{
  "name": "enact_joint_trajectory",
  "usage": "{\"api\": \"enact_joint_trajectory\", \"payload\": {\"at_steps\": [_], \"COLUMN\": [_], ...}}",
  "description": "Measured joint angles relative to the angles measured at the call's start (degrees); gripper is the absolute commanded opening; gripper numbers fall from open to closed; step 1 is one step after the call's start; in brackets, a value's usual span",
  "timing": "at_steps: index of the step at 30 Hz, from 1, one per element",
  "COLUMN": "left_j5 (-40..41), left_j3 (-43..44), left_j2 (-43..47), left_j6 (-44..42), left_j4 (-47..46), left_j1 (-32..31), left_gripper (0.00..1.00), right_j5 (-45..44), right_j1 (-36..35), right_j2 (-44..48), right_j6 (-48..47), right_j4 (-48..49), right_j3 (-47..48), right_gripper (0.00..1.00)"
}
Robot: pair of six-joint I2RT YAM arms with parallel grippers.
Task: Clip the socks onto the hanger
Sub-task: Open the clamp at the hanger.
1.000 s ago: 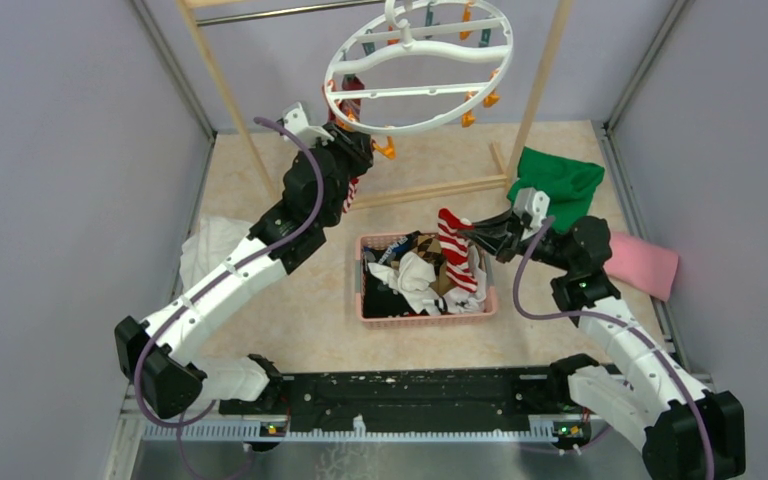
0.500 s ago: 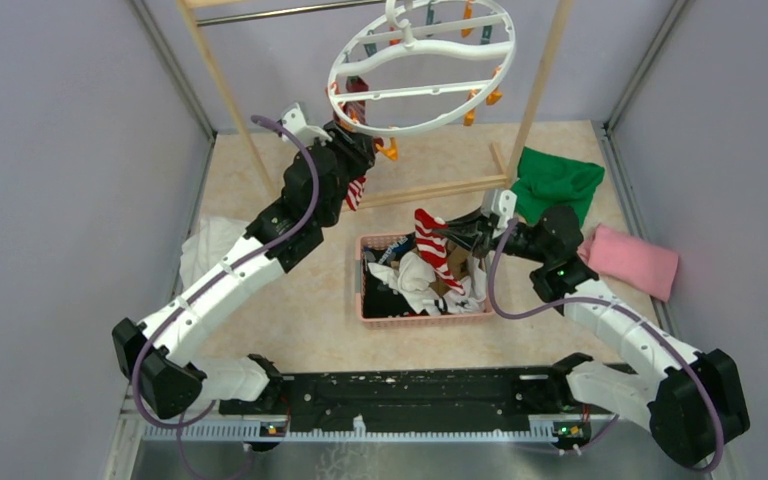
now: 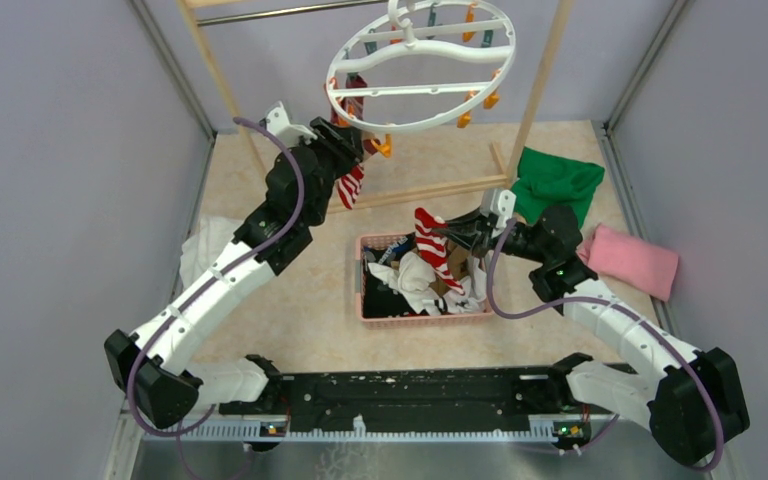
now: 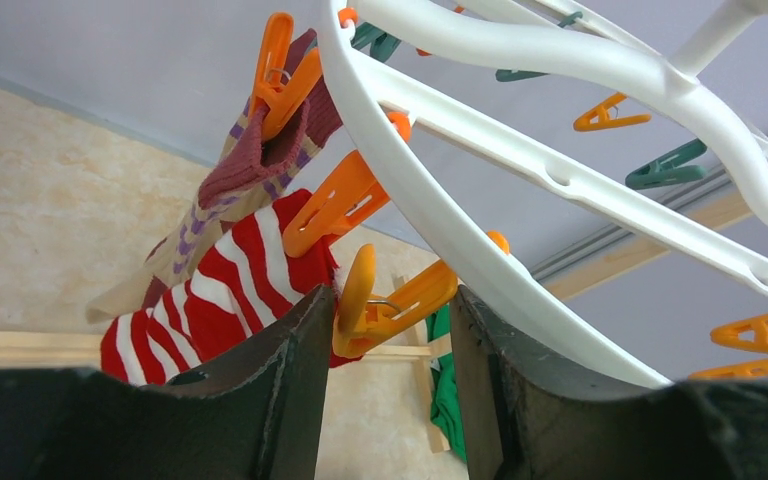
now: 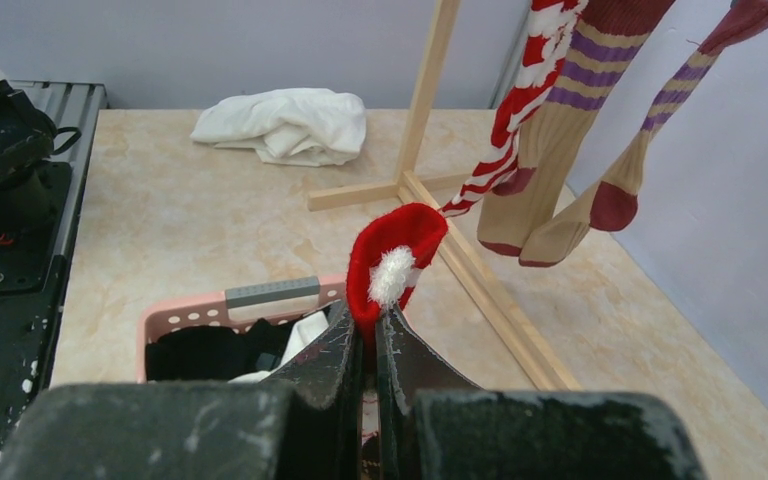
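Observation:
The white ring hanger (image 3: 415, 90) hangs at the back, its rim (image 4: 520, 150) filling the left wrist view. A red-and-white striped sock (image 4: 210, 290) and a tan and maroon striped sock (image 4: 260, 150) hang clipped from orange pegs. My left gripper (image 4: 390, 305) is open, with the handles of another orange peg (image 4: 400, 295) between its spread fingers. My right gripper (image 5: 370, 315) is shut on a second red-and-white striped sock (image 5: 395, 240), held above the pink basket (image 3: 425, 318). More socks lie in the basket.
The wooden rack frame (image 3: 540, 80) holds the hanger, and its base bar (image 5: 490, 290) runs across the floor behind the basket. A green cloth (image 3: 558, 180) and a pink cloth (image 3: 630, 262) lie at the right. A white cloth (image 3: 210, 245) lies at the left.
The left gripper's fingers have spread apart at the peg, and that arm shifted slightly left. The right arm carried its sock leftward over the basket, then held still.

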State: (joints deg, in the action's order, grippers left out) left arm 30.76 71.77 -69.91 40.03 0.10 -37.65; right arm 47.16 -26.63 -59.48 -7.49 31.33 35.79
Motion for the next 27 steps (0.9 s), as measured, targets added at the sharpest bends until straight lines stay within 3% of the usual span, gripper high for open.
{"api": "enact_joint_trajectory", "payload": {"at_steps": [8,19,27], "left_j5": [-1.8,-3.2,-4.3], "left_j3": [0.0,0.1,0.2], "left_j2": [-1.0,-2.4,-2.4], "left_j6": [-1.2,-2.1,-2.2], "left_j4": [-1.3,-1.6,-2.5], "left_j1": [0.6,0.9,0.9], "left_gripper": [0.51,0.22,0.12], "right_j5": [-0.4,-0.6,-0.5], "right_j1": [0.0,0.0,0.0], "right_j2": [0.0,0.0,0.0], "right_j6": [0.0,0.0,0.6], "right_j4": [0.0,0.5,0.9], "right_j3": [0.0,-0.1,-0.1], "right_gripper": [0.00,0.00,0.00]}}
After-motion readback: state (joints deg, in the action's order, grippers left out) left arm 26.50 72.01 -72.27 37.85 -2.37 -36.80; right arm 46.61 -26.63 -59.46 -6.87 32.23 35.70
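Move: The free orange clamp hanging from the hanger's near rim sits slanted between the left hand's open fingertips, about 2 cm ahead of the hand point and level with it. The red-striped sock already clipped hangs some 5 cm ahead, 5 cm left and 5 cm lower; the beige sock is roughly 10 cm ahead, 7 cm left, also 5 cm lower. From the right hand, still holding the other striped sock, the clamp lies about 13 cm forward, 15 cm left and 12 cm up. The orange clamp's two legs are pinched between the left fingertips: the left hand eases forward and right with a small dip, some 2 cm in all, to bring the fingers around them, then closes from about half open to a quarter and keeps its squeeze while creeping right and slightly up. The wrist barely turns. ##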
